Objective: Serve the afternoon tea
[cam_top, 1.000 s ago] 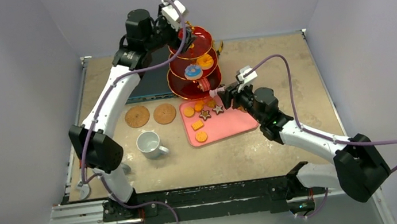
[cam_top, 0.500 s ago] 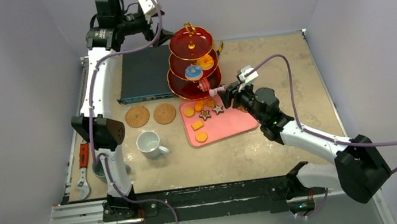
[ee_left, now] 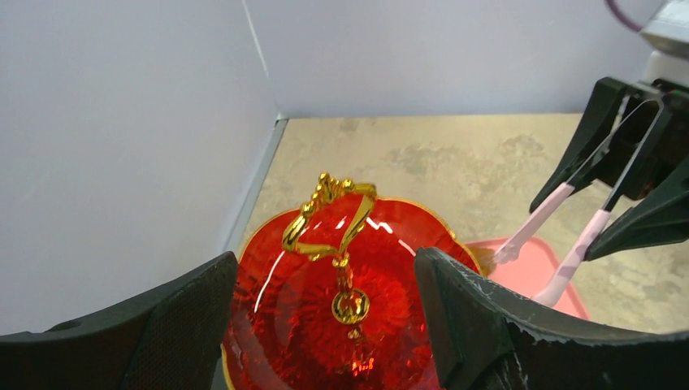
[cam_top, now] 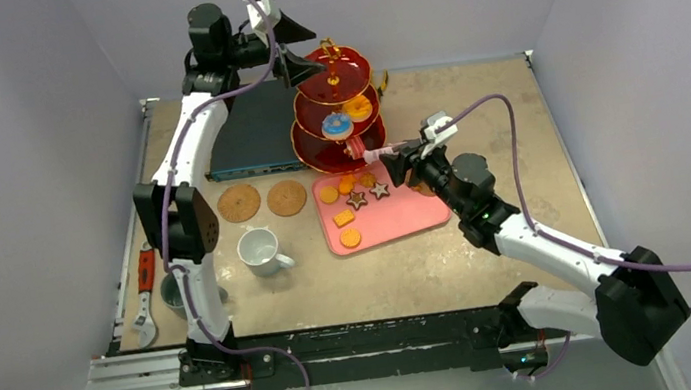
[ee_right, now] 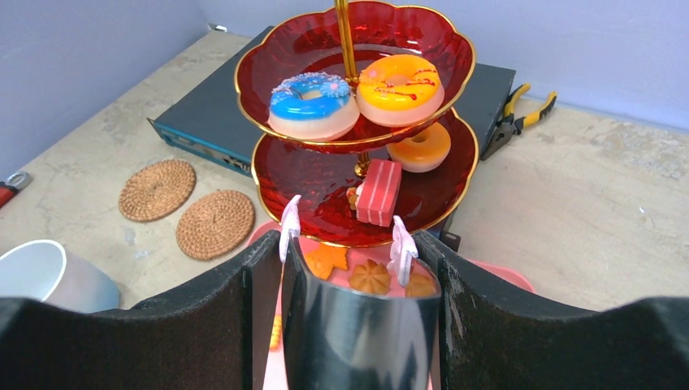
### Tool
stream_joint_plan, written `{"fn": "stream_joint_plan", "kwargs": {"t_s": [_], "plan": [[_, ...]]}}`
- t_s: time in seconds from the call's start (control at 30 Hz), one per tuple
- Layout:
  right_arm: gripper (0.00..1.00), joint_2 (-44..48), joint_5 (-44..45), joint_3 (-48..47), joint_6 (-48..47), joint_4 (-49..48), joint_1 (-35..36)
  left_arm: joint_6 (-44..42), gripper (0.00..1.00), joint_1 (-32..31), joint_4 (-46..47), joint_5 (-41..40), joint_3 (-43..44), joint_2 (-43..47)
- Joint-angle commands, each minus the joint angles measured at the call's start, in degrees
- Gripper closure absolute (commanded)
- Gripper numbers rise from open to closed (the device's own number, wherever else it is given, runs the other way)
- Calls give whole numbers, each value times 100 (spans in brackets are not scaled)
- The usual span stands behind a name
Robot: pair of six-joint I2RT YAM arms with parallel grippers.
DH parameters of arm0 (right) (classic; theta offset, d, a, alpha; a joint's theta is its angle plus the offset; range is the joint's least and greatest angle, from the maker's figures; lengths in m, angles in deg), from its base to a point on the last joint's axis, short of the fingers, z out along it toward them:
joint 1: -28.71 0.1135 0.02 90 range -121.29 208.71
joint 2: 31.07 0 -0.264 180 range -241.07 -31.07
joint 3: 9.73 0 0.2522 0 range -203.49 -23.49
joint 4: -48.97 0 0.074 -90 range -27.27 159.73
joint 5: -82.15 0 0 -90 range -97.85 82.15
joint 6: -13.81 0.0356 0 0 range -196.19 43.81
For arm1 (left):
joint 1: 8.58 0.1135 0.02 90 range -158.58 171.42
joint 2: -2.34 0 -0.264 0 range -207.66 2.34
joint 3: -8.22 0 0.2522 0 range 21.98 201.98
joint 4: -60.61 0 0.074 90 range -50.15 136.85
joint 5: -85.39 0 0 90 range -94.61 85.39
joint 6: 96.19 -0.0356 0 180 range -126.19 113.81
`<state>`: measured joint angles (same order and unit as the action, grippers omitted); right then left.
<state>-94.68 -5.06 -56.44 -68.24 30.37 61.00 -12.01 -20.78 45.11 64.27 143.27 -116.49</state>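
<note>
The red three-tier stand [cam_top: 337,105] with gold handle [ee_left: 329,213] stands at the back. A blue donut [ee_right: 313,104] and a yellow donut [ee_right: 400,81] lie on its middle tier, an orange donut [ee_right: 419,146] and a pink cake slice [ee_right: 379,191] on the bottom tier. My left gripper [cam_top: 297,48] is open and empty, its jaws either side of the top tier [ee_left: 390,325]. My right gripper [cam_top: 399,160] is shut on metal tongs [ee_right: 361,317] whose pink tips are apart and empty at the bottom tier's edge. Several biscuits [cam_top: 353,194] lie on the pink tray [cam_top: 415,214].
Two cork coasters [cam_top: 239,203] [cam_top: 286,198] and a white mug [cam_top: 258,250] sit left of the tray. A grey mug [cam_top: 173,291] and a red-handled wrench [cam_top: 144,282] lie at the left edge. A dark electronics box [cam_top: 252,132] is behind the coasters, with pliers [ee_right: 516,118] behind the stand.
My left gripper swung back and left away from the stand, then came back over its top tier. My right gripper with the tongs rose slightly toward the bottom tier.
</note>
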Motion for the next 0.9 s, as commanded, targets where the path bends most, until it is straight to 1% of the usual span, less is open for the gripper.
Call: {"fn": "stream_joint_plan", "kwargs": {"t_s": [0.0, 0.1, 0.23, 0.57, 0.67, 0.8, 0.87], "plan": [[39, 202, -142, 0, 101, -130, 22, 1433, 21, -111, 1948, 553, -134, 157], [40, 226, -164, 6, 115, -141, 23, 1425, 22, -188, 2020, 461, -186, 126], [40, 247, -170, 6, 138, -156, 24, 1467, 24, -244, 2017, 415, -26, 4], [40, 350, -177, -38, 163, -84, 23, 1318, 28, -247, 1725, 309, 48, -234], [40, 369, -166, -53, 174, -82, 23, 1113, 32, -247, 1531, 142, 52, -255], [40, 364, -163, -64, 184, -95, 23, 1051, 39, -279, 1530, -96, 48, -256], [40, 352, -171, -66, 186, -98, 23, 1048, 46, -288, 1583, -205, 51, -247]]}}
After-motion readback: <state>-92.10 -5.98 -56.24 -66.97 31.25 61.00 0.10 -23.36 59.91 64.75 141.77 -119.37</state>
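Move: The left hand, empty and open, has the gold handle of the red tiered stand about 4 cm to its right, roughly level in height and about 1 cm ahead. The stand's top plate is centred some 9 cm below that handle. On the middle tier, about 18 cm below the hand, are the blue doughnut, 4 cm back and 3 cm right, and the yellow doughnut, 1 cm back and 8 cm right. From the right hand the handle is about 16 cm ahead, 10 cm left and 13 cm up. Heading for the stand's gold handle, the left hand first swings up, back and to the right, about 4 cm in all, then comes forward and down again to its starting height, ending some 3 cm farther right. The fingers, still pointing right, close partway and bring the handle between their tips; whether they touch it can't be seen. ##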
